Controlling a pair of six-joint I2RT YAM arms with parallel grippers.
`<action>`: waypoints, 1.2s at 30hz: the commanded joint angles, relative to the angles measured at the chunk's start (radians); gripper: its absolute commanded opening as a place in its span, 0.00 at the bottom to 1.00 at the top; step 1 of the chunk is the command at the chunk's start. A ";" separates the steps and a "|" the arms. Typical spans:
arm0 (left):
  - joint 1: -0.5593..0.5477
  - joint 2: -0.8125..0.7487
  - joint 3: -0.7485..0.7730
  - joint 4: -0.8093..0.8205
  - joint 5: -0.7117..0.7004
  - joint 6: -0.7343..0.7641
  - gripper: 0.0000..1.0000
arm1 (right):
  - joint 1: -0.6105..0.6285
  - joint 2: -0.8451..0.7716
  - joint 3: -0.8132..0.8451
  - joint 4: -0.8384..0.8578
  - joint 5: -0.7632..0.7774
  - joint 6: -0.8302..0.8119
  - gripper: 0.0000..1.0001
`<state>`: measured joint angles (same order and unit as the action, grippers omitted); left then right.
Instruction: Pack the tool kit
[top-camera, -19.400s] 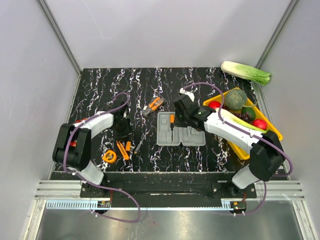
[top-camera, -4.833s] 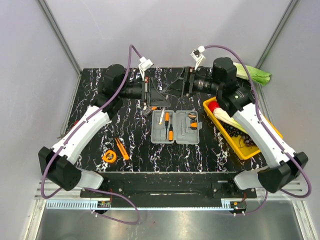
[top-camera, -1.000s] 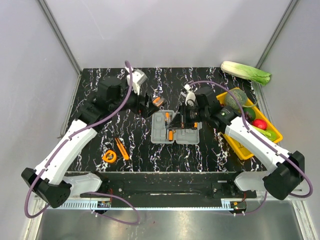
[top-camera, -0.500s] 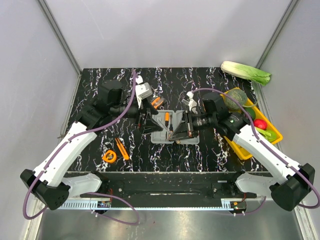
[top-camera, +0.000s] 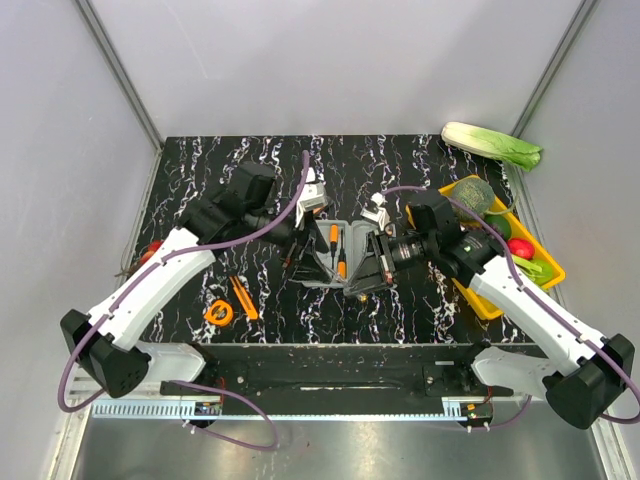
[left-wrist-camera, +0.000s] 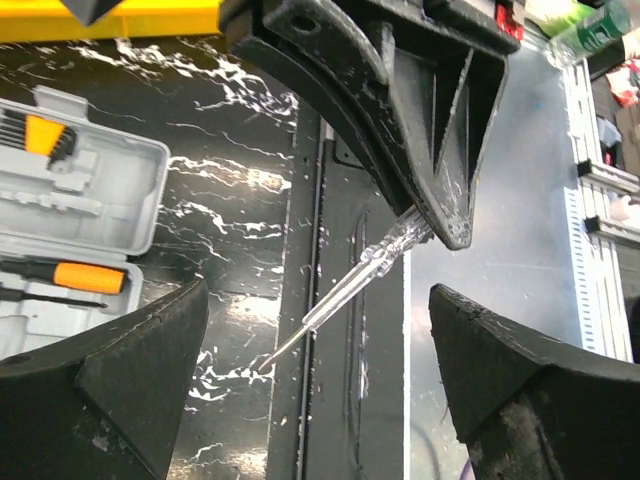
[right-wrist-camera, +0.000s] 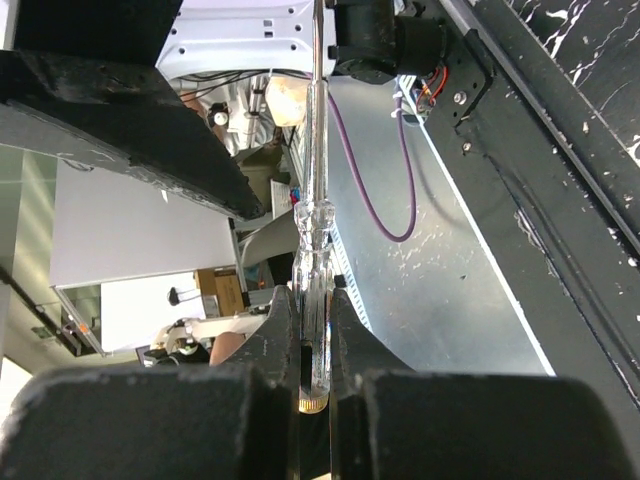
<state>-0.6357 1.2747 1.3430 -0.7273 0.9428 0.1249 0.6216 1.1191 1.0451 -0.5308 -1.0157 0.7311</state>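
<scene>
The grey case (top-camera: 350, 238) lies open mid-table with orange-handled screwdrivers (top-camera: 333, 235) in its left half; it also shows in the left wrist view (left-wrist-camera: 95, 185). My right gripper (top-camera: 368, 274) is shut on a clear-handled screwdriver (right-wrist-camera: 312, 290) and holds it just in front of the case. The shaft points left, toward my left gripper. My left gripper (top-camera: 305, 258) hangs over the case's left side, wide open and holding nothing, its fingers (left-wrist-camera: 110, 380) on either side of that screwdriver from a distance.
An orange tape measure (top-camera: 219, 313) and small orange tools (top-camera: 243, 297) lie loose at the front left. A yellow tray (top-camera: 482, 303) of vegetables stands at the right, with a cabbage (top-camera: 493, 145) behind it. The black base rail (top-camera: 320, 360) runs along the near edge.
My left arm has swung right and nearer, over the case's left half. My right gripper has moved toward the front edge, still holding the clear screwdriver.
</scene>
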 joint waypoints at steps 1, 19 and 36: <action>-0.012 0.014 0.087 -0.101 0.115 0.136 0.93 | -0.002 -0.028 -0.003 0.031 -0.092 0.005 0.00; -0.091 0.118 0.150 -0.261 0.125 0.245 0.48 | 0.000 -0.022 0.012 -0.017 -0.162 -0.084 0.00; -0.107 0.063 0.093 -0.153 -0.021 0.153 0.00 | -0.003 0.016 0.064 -0.048 0.072 -0.136 0.52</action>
<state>-0.7391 1.3842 1.4483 -1.0389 1.0588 0.3389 0.6147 1.1210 1.0527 -0.5838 -1.0962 0.5774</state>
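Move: The screwdriver with the clear handle is held by its cap in the right fingers and points left. Its middle is about 4 cm back, 2 cm right and 2 cm below the open left hand, and 6 cm left, 1 cm back and 2 cm below the right. From the left hand, the open toolbox lies some 9 cm ahead, 4 cm right and 25 cm below, and the orange cutter about 18 cm left, level with it fore and aft, some 25 cm down. The left hand, fingers wide at first, draws back about 6 cm onto the held-out screwdriver, sinking slightly and turning some 15 degrees clockwise, and closes its tips on the metal shaft near the collar, easing forward a touch at the end. The right hand keeps the cap pinched while drifting back about 3 cm, then, once the left has closed, opens to under half and lets go as it comes about 2 cm forward again. ##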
